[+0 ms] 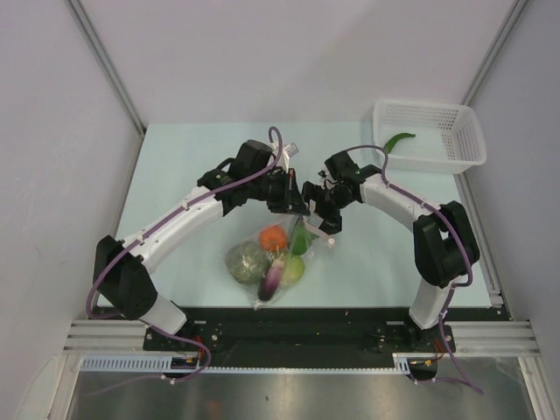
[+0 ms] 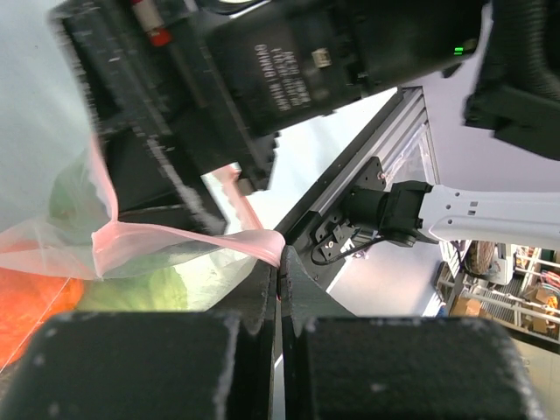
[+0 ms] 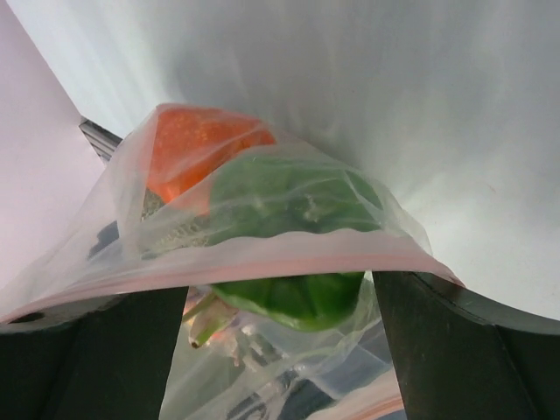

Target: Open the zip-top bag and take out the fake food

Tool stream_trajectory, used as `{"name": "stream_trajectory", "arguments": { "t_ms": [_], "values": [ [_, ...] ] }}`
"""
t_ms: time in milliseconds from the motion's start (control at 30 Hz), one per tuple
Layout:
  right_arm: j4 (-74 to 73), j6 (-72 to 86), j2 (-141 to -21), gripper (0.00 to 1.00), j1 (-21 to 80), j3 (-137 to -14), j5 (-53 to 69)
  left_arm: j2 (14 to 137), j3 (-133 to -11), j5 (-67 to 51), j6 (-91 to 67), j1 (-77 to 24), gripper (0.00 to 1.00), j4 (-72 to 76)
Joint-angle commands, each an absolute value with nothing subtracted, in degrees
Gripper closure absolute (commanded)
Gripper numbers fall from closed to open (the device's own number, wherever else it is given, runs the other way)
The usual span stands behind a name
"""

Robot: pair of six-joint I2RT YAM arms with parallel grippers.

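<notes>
The zip-top bag (image 1: 262, 300) lies mid-table, its top lifted toward both grippers. Inside it I see the fake food: an orange-red ball (image 1: 273, 236), a mottled green-brown head (image 1: 248, 261), a pale green piece (image 1: 295, 270), a purple eggplant (image 1: 271, 282) and a dark green pepper (image 3: 297, 197). My left gripper (image 2: 282, 254) is shut on the pink zip strip (image 2: 175, 234) at the bag's mouth. My right gripper (image 3: 276, 289) stands open, its fingers wide apart, reaching in through the bag's mouth. The pepper lies between them, seen through the open mouth.
A white mesh basket (image 1: 437, 159) stands at the back right with a slim green chilli-shaped piece (image 1: 399, 140) in it. The two grippers (image 1: 306, 208) are nearly touching at the bag's mouth. The metal rail runs along the near edge.
</notes>
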State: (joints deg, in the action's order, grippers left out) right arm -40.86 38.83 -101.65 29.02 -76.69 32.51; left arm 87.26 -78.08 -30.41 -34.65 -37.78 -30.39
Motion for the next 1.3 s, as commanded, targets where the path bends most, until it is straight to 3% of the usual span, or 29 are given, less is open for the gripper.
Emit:
{"name": "stream_trajectory", "arguments": {
  "t_ms": [0,167,500,700,933,1267],
  "values": [
    [-37.0,40.4,-104.0,0.12,30.2,-76.6,33.9,86.4,-79.8,-31.9,-35.5,-38.4,1.0,-27.4],
    [-36.3,41.0,-104.5,0.21,30.4,-76.6,34.9,86.0,-79.7,-30.4,-35.1,-38.4,1.0,-28.4],
    [-36.6,38.4,-92.9,0.65,27.3,-76.8,33.1,84.2,-77.8,-23.7,-35.0,-38.1,1.0,-32.6],
    [-36.3,39.5,-86.0,0.73,20.7,-77.1,32.8,82.1,-76.5,-21.9,-35.5,-37.3,1.0,-32.7],
    [-31.5,40.8,-84.5,0.73,8.2,-79.9,32.8,81.7,-75.9,-22.9,-34.7,-37.2,1.0,-32.9],
    [-19.0,41.7,-97.8,0.73,-7.3,-88.2,21.5,84.9,-80.9,-24.9,-26.0,-37.2,1.0,-37.3]
  ]
}}
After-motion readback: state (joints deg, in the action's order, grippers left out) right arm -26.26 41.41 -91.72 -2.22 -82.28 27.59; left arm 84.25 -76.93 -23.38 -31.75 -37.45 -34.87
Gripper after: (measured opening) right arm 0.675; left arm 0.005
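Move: The green pepper lies inside the bag, about 4 cm to the right hand's left, 1 cm back and 4 cm below. Also from the right hand, the orange vegetable is some 13 cm left and 3 back, the pale cabbage about 8 left and 10 back, both roughly 6 lower. The white tray is about 35 cm right and 28 out. The left hand, holding the bag's rim, has the pepper about 3 cm behind it and 13 below, level sideways. The right fingers, already in the bag's mouth, ease about 1 cm left and down, close part-way and pinch the green pepper. That hand then lifts it out, swinging about 20 cm right and 17 forward, ending some 12 cm higher, towards the tray, the wrist turning roughly 35 degrees clockwise. The left hand keeps its pinch on the rim and shifts slightly left. ##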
